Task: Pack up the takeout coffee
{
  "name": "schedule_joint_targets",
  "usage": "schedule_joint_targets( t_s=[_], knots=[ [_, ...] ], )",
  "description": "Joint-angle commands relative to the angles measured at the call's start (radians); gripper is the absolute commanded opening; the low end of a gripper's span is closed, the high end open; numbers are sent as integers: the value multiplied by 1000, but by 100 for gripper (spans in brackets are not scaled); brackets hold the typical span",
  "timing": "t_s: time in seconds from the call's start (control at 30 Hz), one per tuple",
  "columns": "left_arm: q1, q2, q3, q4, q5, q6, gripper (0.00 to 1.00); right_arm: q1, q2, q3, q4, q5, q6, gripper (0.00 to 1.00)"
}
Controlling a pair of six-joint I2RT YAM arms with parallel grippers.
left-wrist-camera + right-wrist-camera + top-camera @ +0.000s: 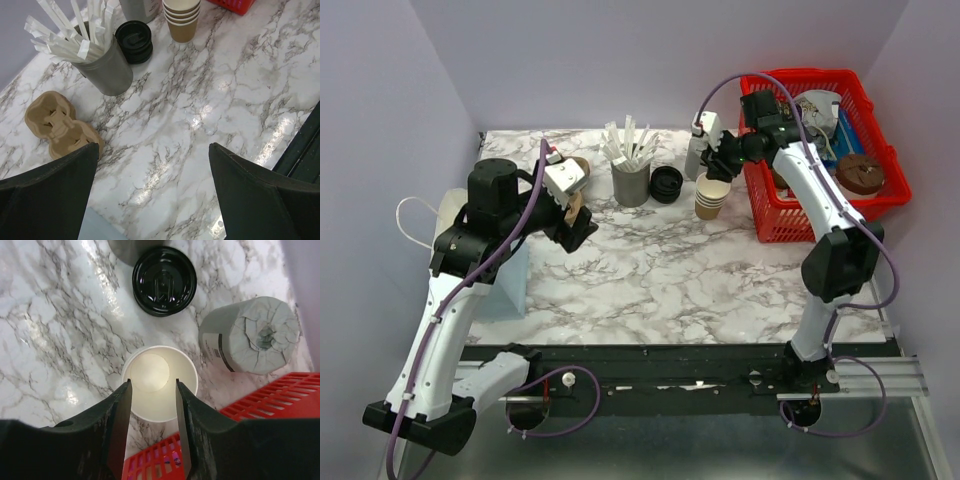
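No lidded takeout coffee shows in any view. A stack of lidless tan paper cups (712,197) (182,20) stands beside the red basket. My right gripper (708,165) (152,382) hovers directly over the stack's white mouth (150,365). Its jaws are narrowed to about half the cup's width, with a gap between them and nothing held. A stack of black lids (666,184) (164,281) sits just left of the cups. My left gripper (578,225) (153,147) hangs wide open over bare marble, holding nothing.
A red basket (780,215) (280,395) with assorted items stands at the right. A grey holder of wrapped straws (631,185) (107,67), a brown pulp cup carrier (57,125) and a wrapped paper roll (250,335) stand nearby. A pale blue object (510,285) lies at the left edge.
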Motion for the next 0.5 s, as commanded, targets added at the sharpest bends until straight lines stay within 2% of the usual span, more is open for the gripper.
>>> schedule_joint_targets(
  t_s=[0.0, 0.47],
  knots=[
    [-4, -19, -11, 18, 1, 17, 99, 7, 81, 100, -164, 18, -113, 49],
    [7, -13, -29, 44, -8, 22, 99, 8, 144, 59, -260, 69, -296, 50]
  ],
)
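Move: The paper cup stack stands almost right under the right hand, about 1 cm to its left and 1 cm farther out, its middle some 10 cm below. From this hand the grey-wrapped roll is about 11 cm ahead and 3 cm left, the black lids 6 cm ahead and 12 cm left, and the red basket's middle 10 cm ahead and 27 cm right. From the left hand the stack lies roughly 20 cm ahead, 30 cm right and 21 cm below. Downwards, the right hand sinks about 5 cm towards the mouth of the paper cup stack, quick at first and then easing, with a small drift of some 1.5 cm to the right. The wrist turns about 15 degrees on the way, so the fingers point more steeply down; they stay half open, close over the rim, and no touch can be made out. ##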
